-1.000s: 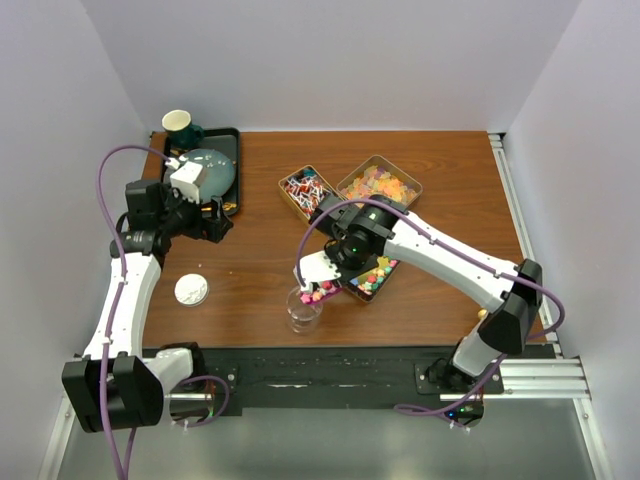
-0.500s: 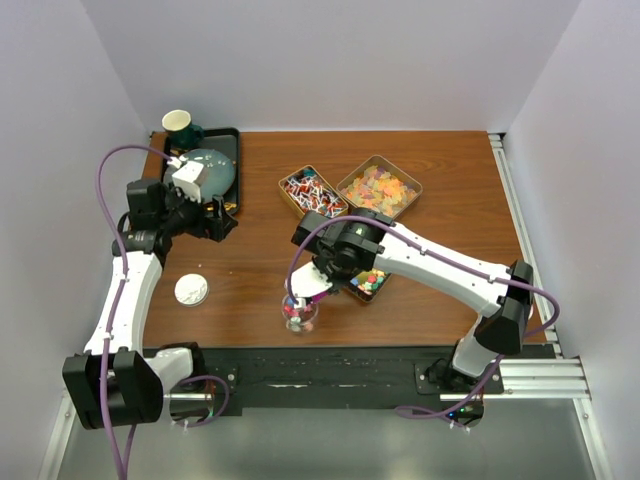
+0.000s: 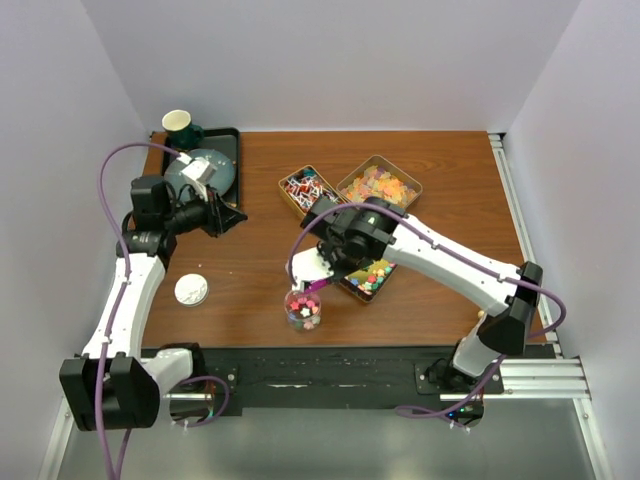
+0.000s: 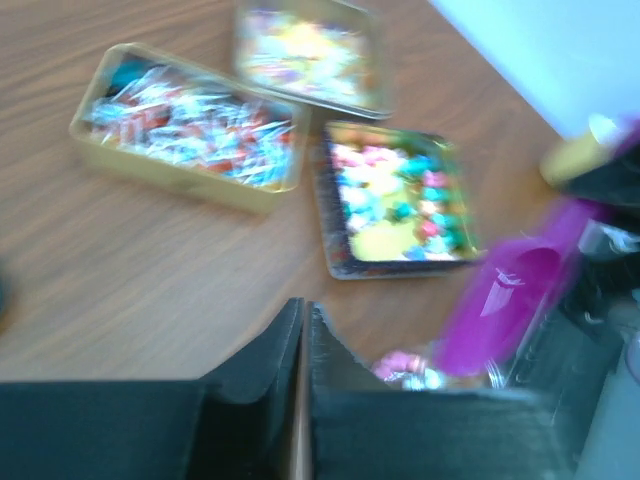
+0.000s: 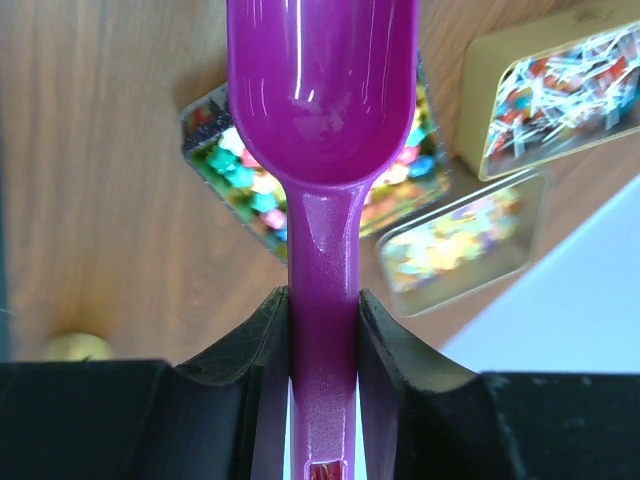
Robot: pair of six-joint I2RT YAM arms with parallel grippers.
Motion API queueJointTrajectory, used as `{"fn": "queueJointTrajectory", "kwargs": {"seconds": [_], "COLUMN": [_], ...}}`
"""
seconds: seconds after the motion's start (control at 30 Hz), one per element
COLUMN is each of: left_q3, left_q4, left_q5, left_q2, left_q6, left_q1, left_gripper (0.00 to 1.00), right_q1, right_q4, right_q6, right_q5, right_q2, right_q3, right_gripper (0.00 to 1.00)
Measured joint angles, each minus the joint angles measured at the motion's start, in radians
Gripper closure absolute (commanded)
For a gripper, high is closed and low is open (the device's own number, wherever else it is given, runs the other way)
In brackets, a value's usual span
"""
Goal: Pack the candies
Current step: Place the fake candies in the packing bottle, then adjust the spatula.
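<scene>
A clear cup [image 3: 303, 310] near the table's front holds multicolour candies; it also shows, blurred, in the left wrist view [image 4: 405, 366]. Three open tins hold candies: red-white-blue wrapped ones [image 3: 308, 190], orange-yellow gummies [image 3: 380, 185] and multicolour chunks [image 3: 372, 279]. My right gripper [image 3: 316, 279] is shut on the handle of a purple scoop [image 5: 320, 90], just behind the cup. The scoop's bowl is empty and hangs over the multicolour tin [image 5: 236, 152]. My left gripper [image 3: 226, 216] is shut and empty, held above the table left of the tins, its fingers [image 4: 270, 360] pressed together.
A black tray [image 3: 229, 140] with a teal bowl [image 3: 210, 170] stands at the back left, with a green-and-white cup [image 3: 178, 122] behind it. A white round lid [image 3: 191, 290] lies on the table at the front left.
The scoop came over the cup and tipped its candies in, and the cup now holds them. My right gripper then drew back toward the multicolour tin. My left gripper swung a little to the right.
</scene>
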Motion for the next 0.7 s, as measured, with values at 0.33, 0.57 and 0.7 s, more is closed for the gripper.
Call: {"fn": "queueJointTrajectory", "kwargs": {"seconds": [0.33, 0.57, 0.7], "left_q3": [-0.016, -0.029, -0.026], "left_q4": [0.177, 0.264, 0.293], "left_q5": [0.183, 0.198, 0.209], "left_q2": [0.082, 0.235, 0.299], "left_q6": [-0.153, -0.218, -0.233], "left_q1": [-0.188, -0.206, -0.220], "left_gripper": [1.00, 1.00, 1.00], "right_q1": [-0.222, -0.227, -0.258], "right_q4": [0.074, 0.109, 0.132], "right_q6": [0.276, 0.397, 0.473], "right_q5": [-0.228, -0.350, -0.394], "right_q2": [0.133, 0.151, 0.151], "right_q3": [0.138, 0.197, 0.243], "right_gripper": [1.00, 1.00, 1.00]}}
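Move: The candy tin lies about 29 cm to the right of the left hand, some 4 cm nearer the base and 20 cm lower; the bottle is roughly 18 cm back and 13 cm right of that hand, and the lollipop box 17 cm ahead and 15 cm right. From the right hand, which holds the purple scoop, the tin is about 4 cm ahead, 5 cm right and 18 cm down, with the bottle some 10 cm back and 10 cm left. The right hand keeps its grip on the scoop handle and takes the emptied bowl away from over the bottle, about 5 cm forward and then as far left, rising slightly at the end while it turns clockwise some 30 degrees and rolls its left side up, so that the bowl swings round to point left. Meanwhile the left hand finishes shutting its fingers and goes about 9 cm to the right towards the tin, first rising a little and then sinking to end some 4 cm lower, its closed tips tilting further down and coming close to the lip of the scoop's bowl. ##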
